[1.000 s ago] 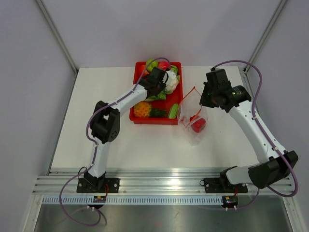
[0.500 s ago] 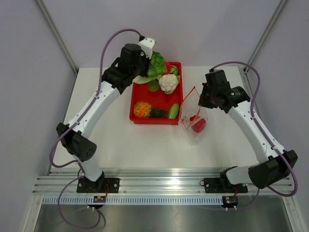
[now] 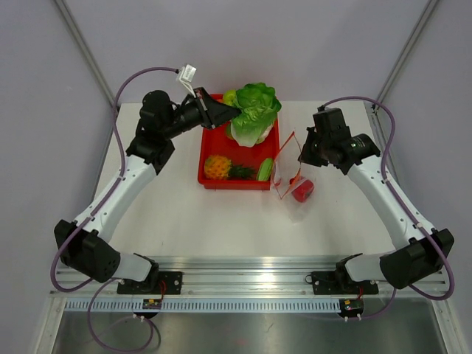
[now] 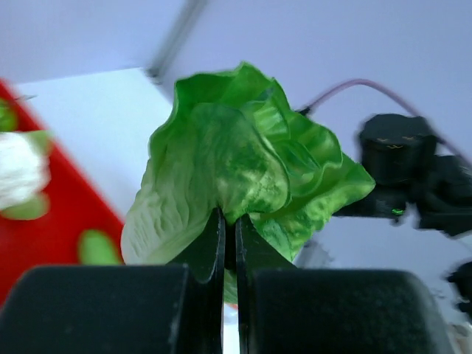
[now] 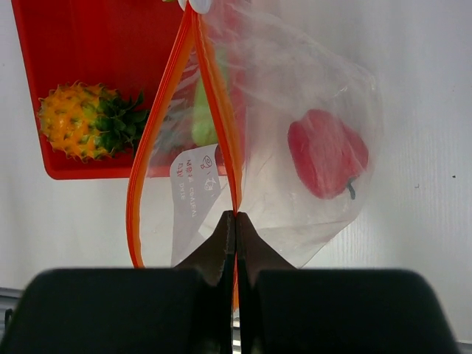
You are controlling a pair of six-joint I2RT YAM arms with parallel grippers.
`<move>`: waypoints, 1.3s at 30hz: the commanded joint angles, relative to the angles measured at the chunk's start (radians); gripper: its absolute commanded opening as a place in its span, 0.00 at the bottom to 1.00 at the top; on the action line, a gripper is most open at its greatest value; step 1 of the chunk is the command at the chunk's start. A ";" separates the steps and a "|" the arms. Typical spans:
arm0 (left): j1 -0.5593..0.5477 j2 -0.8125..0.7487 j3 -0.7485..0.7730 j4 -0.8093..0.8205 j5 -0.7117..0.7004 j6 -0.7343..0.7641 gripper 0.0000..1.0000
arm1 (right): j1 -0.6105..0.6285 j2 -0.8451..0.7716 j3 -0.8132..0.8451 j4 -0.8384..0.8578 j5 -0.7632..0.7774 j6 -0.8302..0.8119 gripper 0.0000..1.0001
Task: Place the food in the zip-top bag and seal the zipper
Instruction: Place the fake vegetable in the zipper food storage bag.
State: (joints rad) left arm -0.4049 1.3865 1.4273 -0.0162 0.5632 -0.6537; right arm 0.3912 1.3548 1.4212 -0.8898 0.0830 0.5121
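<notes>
My left gripper (image 3: 228, 112) is shut on the stem end of the leafy green lettuce (image 3: 255, 110), holding it in the air over the back of the red tray. In the left wrist view the lettuce (image 4: 236, 162) fills the space beyond the gripper (image 4: 228, 221). My right gripper (image 3: 301, 156) is shut on the zipper (image 5: 225, 118), the orange-red strip of the zip-top bag (image 5: 302, 81). The strip bows into an open loop. A red bell pepper (image 5: 327, 153) lies inside the bag (image 3: 296, 200) on the table. The green cucumber piece (image 3: 265, 169) lies in the tray's near right corner.
The red tray (image 3: 214, 181) stands at the back middle of the table, with an orange pineapple (image 3: 216, 167) in its near left part. A white cauliflower (image 4: 18, 169) shows blurred in the left wrist view. Metal frame posts rise at both back corners.
The left arm has lifted the lettuce out of the tray and raised it, its elbow swinging out to the left. The right gripper has held the bag's strip at about the same height.
</notes>
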 commanded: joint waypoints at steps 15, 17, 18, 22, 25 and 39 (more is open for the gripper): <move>-0.123 0.153 -0.343 1.254 0.113 -0.757 0.00 | 0.005 -0.097 -0.019 0.094 -0.080 0.083 0.00; -0.130 0.175 -0.355 1.288 0.109 -0.764 0.00 | 0.005 -0.112 -0.022 0.098 -0.078 0.095 0.00; -0.132 0.184 -0.367 1.286 0.109 -0.755 0.00 | 0.006 -0.117 -0.025 0.103 -0.078 0.098 0.00; -0.133 0.183 -0.399 1.242 0.106 -0.693 0.00 | 0.005 -0.138 -0.024 0.103 -0.078 0.108 0.00; -0.133 0.181 -0.415 1.193 0.096 -0.643 0.00 | 0.006 -0.151 -0.021 0.106 -0.111 0.114 0.00; -0.150 0.264 -0.472 1.239 0.067 -0.603 0.00 | 0.006 -0.157 -0.025 0.156 -0.190 0.158 0.00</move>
State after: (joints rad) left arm -0.5484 1.6550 0.9604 1.1248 0.6643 -1.3048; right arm 0.3908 1.2213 1.3960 -0.7990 -0.0662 0.6449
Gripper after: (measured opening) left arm 0.025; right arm 0.010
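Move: The left hand, already holding the lettuce, has the open bag mouth about 14 cm to its right, 6 cm nearer the base and 18 cm below. From that hand the red pepper in the bag is some 22 cm right, 3 cm back and 36 cm down; the cucumber is 10 cm right, 4 cm ahead and 35 cm down. The mouth's middle is 5 cm left of the right hand, 3 cm back, slightly below. Rightward and back at first, about 6 cm each, the left hand carries the lettuce from over the red box towards the bag mouth, its fingers turning clockwise and tipping up; then it sinks some 8 cm, easing slightly forward and right, grip kept. The right hand keeps its pinch on the zipper rim, lifting it about 5 cm and shifting slightly left, while its left side rolls up. ##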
